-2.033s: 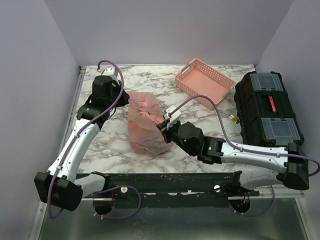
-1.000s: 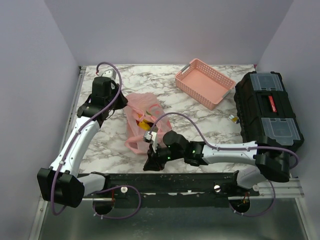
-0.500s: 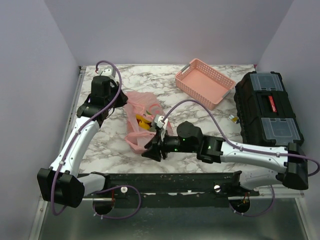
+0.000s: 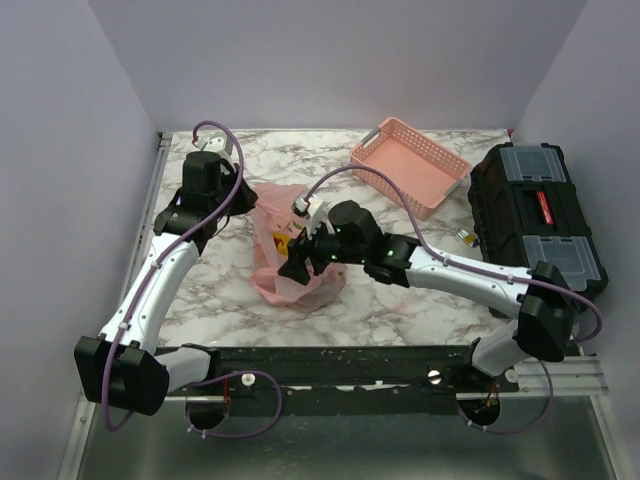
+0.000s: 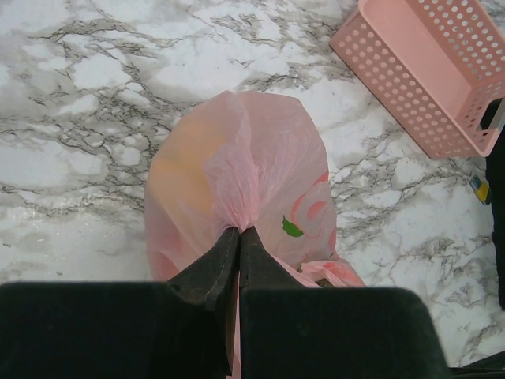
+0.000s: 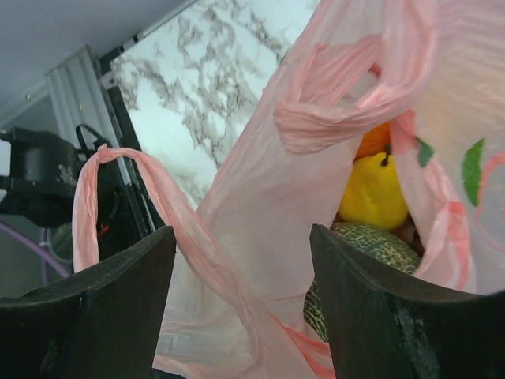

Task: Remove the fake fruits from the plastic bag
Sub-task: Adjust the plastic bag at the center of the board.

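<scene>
The pink plastic bag lies on the marble table, left of centre. My left gripper is shut on a bunched fold of the bag at its far end. My right gripper is open at the bag's mouth, one finger on each side of a twisted loop handle. Inside the bag I see a yellow fruit, an orange one behind it and the green netted melon under them. From above, yellow fruit shows beside the right gripper.
A rigid pink lattice basket stands at the back right; it also shows in the left wrist view. A black toolbox sits at the right edge. A small yellow item lies beside it.
My right gripper has swung from the table's front edge up and back to the bag's mouth. The bag has flattened and opened, showing yellow fruit. The left arm has stayed holding the bag.
</scene>
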`<state>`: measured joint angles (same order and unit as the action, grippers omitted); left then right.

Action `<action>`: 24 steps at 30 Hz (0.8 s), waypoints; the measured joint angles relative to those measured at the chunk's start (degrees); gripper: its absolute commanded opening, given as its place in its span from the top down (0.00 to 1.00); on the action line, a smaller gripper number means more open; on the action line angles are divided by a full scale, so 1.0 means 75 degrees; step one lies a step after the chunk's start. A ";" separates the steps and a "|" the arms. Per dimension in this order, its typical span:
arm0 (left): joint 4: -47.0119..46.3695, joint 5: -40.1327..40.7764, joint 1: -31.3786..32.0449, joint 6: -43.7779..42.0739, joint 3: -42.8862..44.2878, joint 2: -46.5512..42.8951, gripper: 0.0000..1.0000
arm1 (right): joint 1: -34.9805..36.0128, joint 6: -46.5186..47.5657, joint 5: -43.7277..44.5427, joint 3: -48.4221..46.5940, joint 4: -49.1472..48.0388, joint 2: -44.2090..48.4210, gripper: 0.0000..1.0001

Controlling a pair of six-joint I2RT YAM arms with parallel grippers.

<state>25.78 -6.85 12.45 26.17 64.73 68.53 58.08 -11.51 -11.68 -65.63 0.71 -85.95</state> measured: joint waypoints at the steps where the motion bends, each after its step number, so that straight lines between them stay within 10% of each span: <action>1: 0.0000 -0.0006 0.0000 -0.0003 0.0000 0.0000 1.00 | -0.0006 0.0023 -0.0140 -0.0020 0.0076 -0.0122 0.35; 14: 0.0003 0.0184 -0.0172 0.0061 0.0000 -0.0003 1.00 | -0.0006 0.0050 -0.1061 -0.0082 0.0326 -0.0221 0.83; 24: 0.0003 -0.0020 -0.1119 0.0405 0.0000 0.0055 1.00 | -0.0006 -0.0527 -0.1918 0.0764 0.0210 0.0708 0.99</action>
<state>25.80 -7.01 4.05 29.21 64.73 68.95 58.04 -15.46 -26.06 -59.90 2.28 -80.64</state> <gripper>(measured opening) 0.003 0.014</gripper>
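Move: A few centimetres back and to the left of the open right fingers, slightly lower, is the near handle strip of the plastic bag, already running in between them. The yellow fruit sits about 4 cm ahead, 4 cm left and 13 cm below that hand; the green fruit is about 3 cm ahead, 2 cm left and 14 cm lower. From the left hand, still pinching the far rim, the strip lies roughly 16 cm back, 5 cm right and 5 cm lower. Closing from wide open to shut, the right fingers pinch the near handle strip of the bag while that hand dips a couple of centimetres, comes up again and draws back towards the robot about 6 cm in all, swinging some 10 degrees counter-clockwise. After a short hold the left hand, keeping its pinch on the far rim, pulls it 5 cm to the left and slightly forward, also turning about 10 degrees counter-clockwise. ##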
